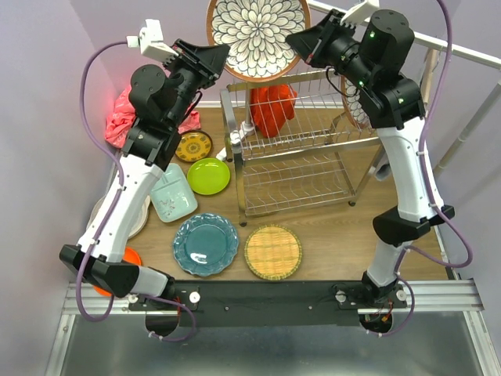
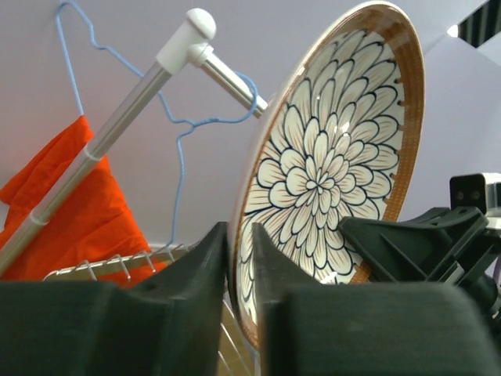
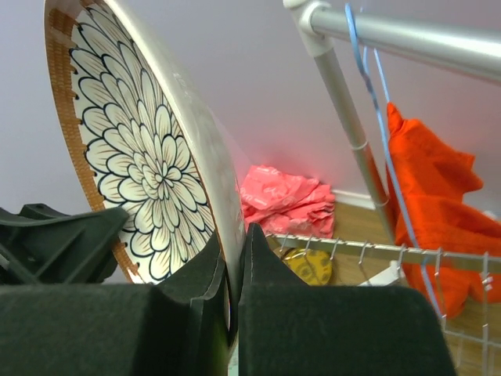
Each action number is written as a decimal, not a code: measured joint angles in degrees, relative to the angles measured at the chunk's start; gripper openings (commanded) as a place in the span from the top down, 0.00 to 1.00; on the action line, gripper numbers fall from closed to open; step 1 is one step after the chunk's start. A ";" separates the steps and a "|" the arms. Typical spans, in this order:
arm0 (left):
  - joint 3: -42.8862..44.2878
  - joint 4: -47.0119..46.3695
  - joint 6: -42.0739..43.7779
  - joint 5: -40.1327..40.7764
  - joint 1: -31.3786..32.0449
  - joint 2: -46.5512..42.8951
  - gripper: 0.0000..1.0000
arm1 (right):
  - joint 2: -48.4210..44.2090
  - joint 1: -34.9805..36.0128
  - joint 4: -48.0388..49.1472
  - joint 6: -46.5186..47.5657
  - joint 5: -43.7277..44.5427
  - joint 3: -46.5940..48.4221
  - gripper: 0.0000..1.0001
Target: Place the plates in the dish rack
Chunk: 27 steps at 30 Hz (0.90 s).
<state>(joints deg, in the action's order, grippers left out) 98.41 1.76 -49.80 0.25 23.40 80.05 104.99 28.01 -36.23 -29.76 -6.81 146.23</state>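
Note:
A white petal-patterned plate [image 1: 257, 35] with a brown rim hangs on edge above the chrome wire dish rack [image 1: 297, 157]. My left gripper [image 1: 219, 55] is letting go of its left rim, the jaws opening around it. At the opposite rim my right gripper [image 1: 301, 39] is shut on the plate [image 3: 141, 157], its fingers pinching the edge [image 3: 235, 235]. On the table in front of the rack lie a teal scalloped plate [image 1: 205, 244], a woven-yellow plate [image 1: 272, 252], a lime green plate [image 1: 208, 175], a mint divided tray [image 1: 172, 196] and a small dark-yellow plate [image 1: 193, 146].
A red-orange cloth [image 1: 272, 110] hangs on a blue hanger behind the rack, under a white rail [image 1: 454, 51]. A pink bag [image 1: 129, 117] lies at the back left. An orange plate [image 1: 129, 257] and a pale plate [image 1: 139, 215] sit under my left arm.

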 measured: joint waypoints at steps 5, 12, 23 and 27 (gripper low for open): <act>-2.51 -5.92 -0.92 -1.57 0.50 -0.81 0.45 | 0.46 -0.72 -0.35 4.35 -0.04 2.84 0.99; -4.81 -9.38 -0.59 -2.78 0.68 -2.45 0.31 | 0.20 -1.22 -0.37 9.57 1.40 3.50 1.00; -7.10 -8.81 6.14 -0.20 -0.35 -12.17 0.27 | -5.66 -1.51 -0.76 19.26 8.61 0.28 0.99; -9.27 -7.43 9.81 2.38 -1.42 -16.68 0.25 | -10.10 -1.51 -0.50 22.32 10.97 -3.13 0.99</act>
<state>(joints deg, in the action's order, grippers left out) 89.14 -5.67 -39.99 2.63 21.98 63.37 94.89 26.50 -36.73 -7.44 4.16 143.11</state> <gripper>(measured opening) 0.731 0.123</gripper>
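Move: The patterned plate hangs between both grippers: its middle is about 9 cm right of the left hand and 8 cm left of the right hand, some 2 cm ahead and 3 cm above both. From the right hand, the middle of the dish rack's upper tier lies about 8 cm right, 3 cm ahead and 25 cm below; the racked plate on it is some 20 cm right, 2 cm ahead and 18 cm below. Open the left gripper wide to let go of the plate's left rim, then draw it back about 9 cm, rising, and swing it left, tilting the fingers up. Keep the right gripper shut on the other rim and carry the plate some 8 cm right and 5 cm up, easing back late, turning clockwise and tipping the fingers up about 15 degrees, towards the side over the racked plate. ##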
